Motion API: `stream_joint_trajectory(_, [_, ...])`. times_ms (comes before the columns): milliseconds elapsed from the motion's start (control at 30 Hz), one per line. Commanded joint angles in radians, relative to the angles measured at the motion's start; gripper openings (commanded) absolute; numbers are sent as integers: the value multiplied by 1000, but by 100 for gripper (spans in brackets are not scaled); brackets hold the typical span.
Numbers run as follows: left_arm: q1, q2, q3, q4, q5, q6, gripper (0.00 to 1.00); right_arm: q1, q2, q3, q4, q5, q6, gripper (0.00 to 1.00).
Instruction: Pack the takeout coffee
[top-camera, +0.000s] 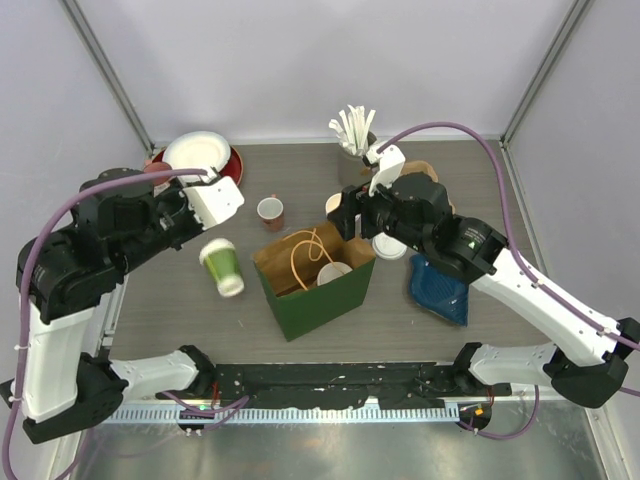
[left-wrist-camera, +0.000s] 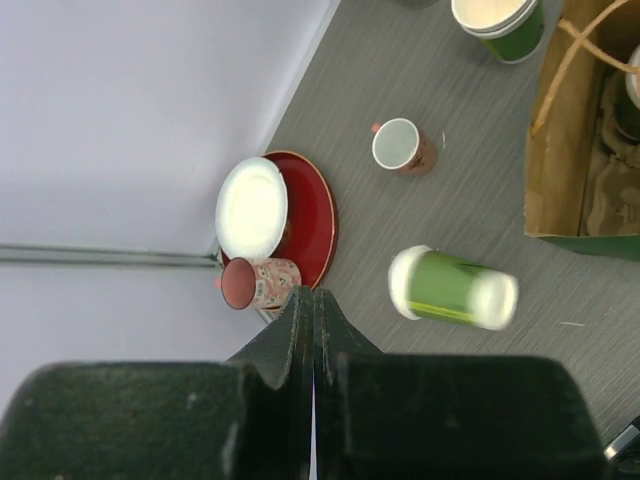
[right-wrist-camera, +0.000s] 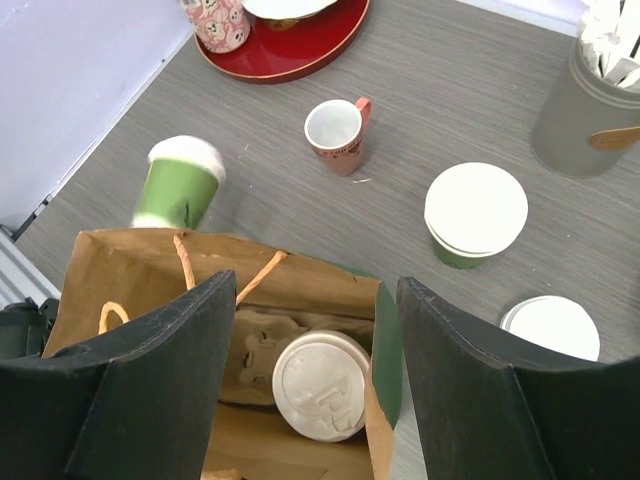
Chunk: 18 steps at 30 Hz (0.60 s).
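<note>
One takeout coffee, a green cup with a white lid (right-wrist-camera: 318, 385), stands inside the open green paper bag (top-camera: 322, 297), on a cardboard cup carrier (right-wrist-camera: 250, 345). My right gripper (right-wrist-camera: 315, 290) hangs open over the bag's mouth with nothing between its fingers. A second green cup (top-camera: 222, 266) lies tipped on the table left of the bag and looks blurred in both wrist views. My left gripper (left-wrist-camera: 308, 295) is shut and empty, above the table beside that cup. Another lidded green cup (right-wrist-camera: 476, 213) stands behind the bag, and a further white lid (right-wrist-camera: 550, 325) shows near it.
A small red-and-white cup (top-camera: 270, 211) stands behind the bag. A red tray (left-wrist-camera: 318, 215) at the back left carries a white plate (left-wrist-camera: 250, 207), with a pink patterned tumbler (left-wrist-camera: 255, 283) beside it. A grey straw holder (right-wrist-camera: 585, 110) is at the back. A blue pouch (top-camera: 440, 288) lies right.
</note>
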Motion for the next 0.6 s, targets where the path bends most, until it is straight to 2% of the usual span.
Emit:
stream_joint_trajectory(0, [-14, 5, -15, -120, 60, 30, 0, 3, 12, 55, 48, 39, -13, 70])
stream_joint_trajectory(67, [-14, -22, -94, -115, 66, 44, 0, 5, 17, 58, 51, 35, -4, 71])
stream_joint_trajectory(100, [-14, -47, -148, -51, 51, 41, 0, 5, 18, 58, 51, 31, -3, 70])
stream_joint_trajectory(133, [-13, -73, -214, -8, -11, 27, 0, 5, 17, 52, 55, 27, -1, 70])
stream_joint_trajectory(167, [-10, -116, -347, 35, -49, 19, 8, 5, 15, 47, 62, 21, 2, 70])
stream_joint_trajectory(267, [61, -119, -498, 164, -144, -57, 28, 3, 14, 38, 70, 15, -3, 70])
stream_joint_trajectory(333, [152, -89, -514, 239, -133, -97, 43, 5, 18, 43, 70, 2, -6, 70])
stream_joint_trajectory(367, [248, -60, -511, 262, -98, -126, 45, 5, 18, 43, 70, -10, -7, 70])
stream_joint_trajectory(400, [293, -46, -512, 312, -86, -137, 48, 5, 17, 44, 70, -16, -9, 70])
stream_joint_trajectory(567, [415, 43, -534, 402, -60, -162, 64, 5, -11, 24, 68, -16, -20, 70])
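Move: The left hand is shut and empty, high over the table. The lidded green coffee cup, tipped on its side, lies about 6 cm ahead of it, 6 cm to its left and some 40 cm below. From that hand the small mug stands roughly 17 cm ahead and 5 cm right, the pink mug 22 cm ahead and 18 cm left, the green bag 2 cm ahead and 15 cm right. From the right hand the cup is about 29 cm left and 3 cm ahead. After a brief pause, the empty left hand drops steeply towards the toppled coffee cup, about 14 cm in all, its fingers spreading from shut to a bit over half open. As the drop eases off it swings some 7 cm forward and 6 cm left after the cup, the wrist turning about 25 degrees counter-clockwise and tipping its fingers further down, and it stays well above the cup without touching it. ##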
